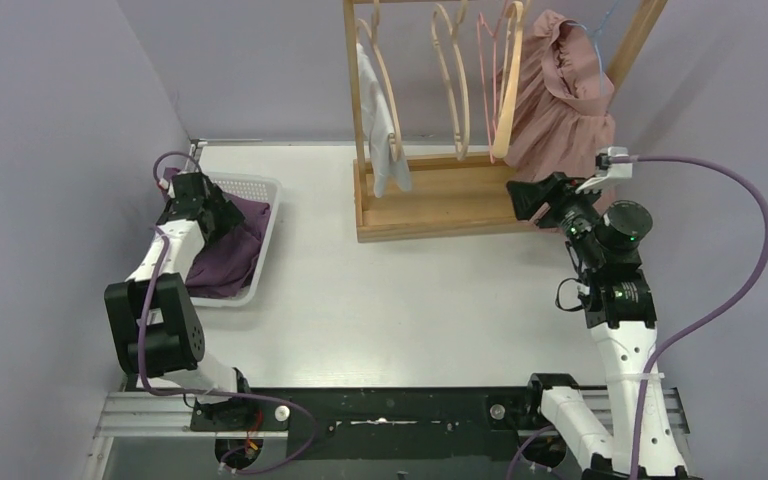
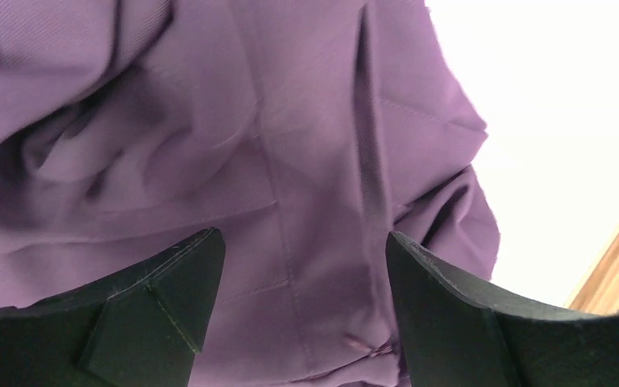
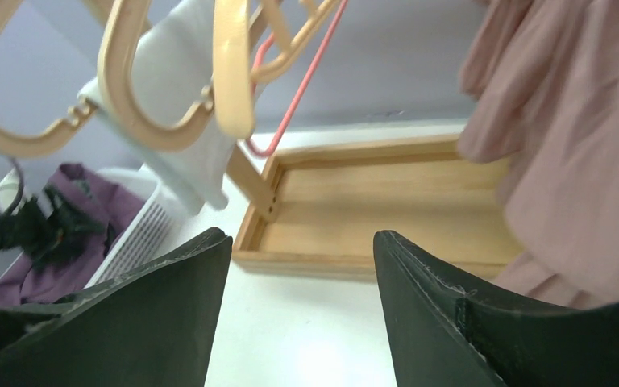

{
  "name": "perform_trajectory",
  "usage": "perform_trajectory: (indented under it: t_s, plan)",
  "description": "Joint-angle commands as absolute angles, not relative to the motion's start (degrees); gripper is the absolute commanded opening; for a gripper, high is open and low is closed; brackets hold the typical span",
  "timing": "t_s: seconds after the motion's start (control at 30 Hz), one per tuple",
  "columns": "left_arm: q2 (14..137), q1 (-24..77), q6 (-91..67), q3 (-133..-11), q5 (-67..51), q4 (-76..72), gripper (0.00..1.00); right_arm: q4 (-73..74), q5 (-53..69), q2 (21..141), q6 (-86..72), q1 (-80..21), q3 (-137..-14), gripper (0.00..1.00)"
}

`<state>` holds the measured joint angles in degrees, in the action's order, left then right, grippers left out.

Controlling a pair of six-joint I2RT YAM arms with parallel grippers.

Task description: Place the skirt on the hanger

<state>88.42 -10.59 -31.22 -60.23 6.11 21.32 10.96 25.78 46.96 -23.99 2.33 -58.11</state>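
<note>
The purple skirt (image 1: 230, 255) lies crumpled in a white basket (image 1: 268, 188) at the table's left. My left gripper (image 1: 224, 220) hovers just above it with its jaws apart. In the left wrist view the skirt (image 2: 290, 145) fills most of the frame, and the left gripper (image 2: 302, 242) has cloth beneath its fingertips but nothing pinched. An empty wooden hanger (image 1: 452, 80) hangs on the rack, also seen from below as the wooden hanger (image 3: 234, 72). My right gripper (image 1: 515, 197) stands open by the right end of the rack's base; in its wrist view the right gripper (image 3: 302, 238) holds nothing.
The wooden rack (image 1: 440, 205) stands at the back centre with several hangers, one a thin pink hanger (image 1: 485, 70). A white garment (image 1: 380, 120) hangs at its left and a pink garment (image 1: 560, 100) at its right. Grey walls close the left and back.
</note>
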Motion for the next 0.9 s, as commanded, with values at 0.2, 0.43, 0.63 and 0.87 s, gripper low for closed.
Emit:
perform_trajectory:
  t_s: [0.2, 0.43, 0.63, 0.87]
  plan:
    - [95.9, -9.01, -32.07, -72.71, 10.43, 25.35, 0.68, 10.46, 21.28, 44.9, -24.51, -6.79, -52.04, 0.65]
    - [106.32, -5.78, -33.43, -80.54, 23.42, 34.6, 0.66, 11.77, 16.78, 45.03, -21.46, -8.66, -52.18, 0.64]
    - [107.6, -5.03, -33.49, -80.48, 25.49, 34.15, 0.34, 13.05, 15.54, 44.44, -20.31, -9.14, -52.12, 0.63]
    - [99.52, -2.77, -29.02, -82.64, 28.6, 34.07, 0.0, 13.04, 14.27, 43.77, -20.3, -9.39, -52.46, 0.63]
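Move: The purple cloth fills the basket right under the left hand: the fold it goes for is about 3 cm ahead, 1 cm to its left and 4 cm below. The basket's own middle lies some 5 cm back, level sideways and 8 cm down; the foot of the rack's left post is roughly 32 cm right and 5 cm ahead, about 9 cm lower. From the right hand, that fold is some 64 cm left, 11 cm ahead and 32 cm below. The purple cloth in the basket is pinched by the left hand, which goes forward over it about 4.5 cm, nearly level, then down about 5 cm into the folds, its fingers tipping some 15 degrees steeper. There they shut on a fold and start to lift slightly. The empty right hand, still open, sinks about 6 cm and shifts left away from the hung pink skirt, then mostly holds. ##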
